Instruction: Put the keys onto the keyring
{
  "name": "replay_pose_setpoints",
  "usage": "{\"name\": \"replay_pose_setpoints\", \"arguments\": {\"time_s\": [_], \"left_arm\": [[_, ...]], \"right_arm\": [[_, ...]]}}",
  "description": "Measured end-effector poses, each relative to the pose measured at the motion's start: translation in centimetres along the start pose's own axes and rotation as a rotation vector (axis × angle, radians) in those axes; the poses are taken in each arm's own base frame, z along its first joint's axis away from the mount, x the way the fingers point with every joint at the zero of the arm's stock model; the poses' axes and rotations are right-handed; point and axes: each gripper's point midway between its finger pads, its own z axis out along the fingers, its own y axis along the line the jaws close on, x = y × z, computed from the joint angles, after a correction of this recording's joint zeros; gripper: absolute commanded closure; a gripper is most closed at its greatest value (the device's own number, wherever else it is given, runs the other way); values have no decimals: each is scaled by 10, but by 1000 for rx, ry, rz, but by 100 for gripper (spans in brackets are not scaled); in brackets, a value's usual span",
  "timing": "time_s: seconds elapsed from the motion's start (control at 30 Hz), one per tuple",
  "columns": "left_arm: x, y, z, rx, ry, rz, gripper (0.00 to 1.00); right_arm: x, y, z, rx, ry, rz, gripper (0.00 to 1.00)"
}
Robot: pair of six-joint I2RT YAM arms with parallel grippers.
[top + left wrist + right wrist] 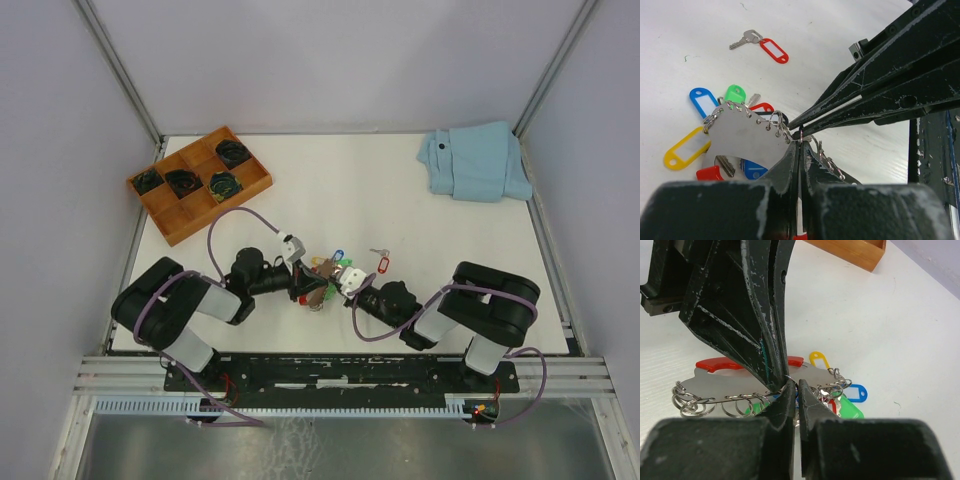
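The keyring (322, 268) lies at the table's near centre: a grey plate (745, 132) edged with small metal rings, a red band (720, 364), and blue (702, 100) and yellow (682, 150) tags. My left gripper (800, 139) is shut on one thin ring at the plate's edge. My right gripper (794, 386) meets it tip to tip and is shut on the same ring. A green-tagged key (735, 93) rests among the bunch. The red-tagged key (772, 50) lies loose on the table, apart from both grippers (380, 262).
A wooden compartment tray (220, 210) holding dark coiled items stands at the back left. A folded light-blue cloth (475, 160) lies at the back right. White walls and metal frame posts enclose the table.
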Motion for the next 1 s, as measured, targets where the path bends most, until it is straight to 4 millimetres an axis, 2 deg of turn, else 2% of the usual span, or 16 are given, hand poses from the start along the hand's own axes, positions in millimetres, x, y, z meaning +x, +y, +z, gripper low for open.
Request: {"name": "replay_pose_setpoints", "arguments": {"time_s": [0.23, 0.4, 0.53, 0.63, 0.73, 0.87, 1.0], "left_arm": [[-4, -4, -2, -33, 35, 94, 97], [-2, -2, -3, -71, 96, 165, 97], [8, -1, -4, -88, 162, 207, 97], [15, -2, -4, -83, 205, 238, 97], [20, -5, -2, -70, 247, 275, 97], [23, -6, 2, -62, 294, 315, 97], [28, -4, 7, -61, 344, 352, 97]], "right_arm": [[-11, 0, -10, 0, -34, 45, 65], [-29, -8, -22, 23, -59, 89, 55], [-50, -22, -37, 59, -36, 134, 50], [-65, -36, -49, 117, -24, 172, 35], [-66, -52, -66, 199, 3, 223, 23], [-60, -68, -83, 285, 47, 258, 17], [-43, -72, -89, 302, 170, 250, 11]]}}
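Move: My right fingertips are still shut on a wire ring of the keyring, beside my left ones. The loose red-tagged key lies about 12 cm to the right, 6 cm ahead and 6 cm below. Nearer, on the keyring, the green tag is some 4 cm ahead and 4 cm right, and the blue tag about 7 cm ahead and 2 cm right. From my left hand, that loose key is roughly 6 cm ahead, 13 cm right and 5 cm below. I let go of the ring with my right hand, opening the fingers wide as I lift clear, then swing about 10 cm to the right and finish some 7 cm higher, turning clockwise with the loose red-tagged key ahead. My left hand keeps its pinch on the ring, tipping its fingers some 25 degrees steeper down and sinking 2 to 3 cm with the keyring. ##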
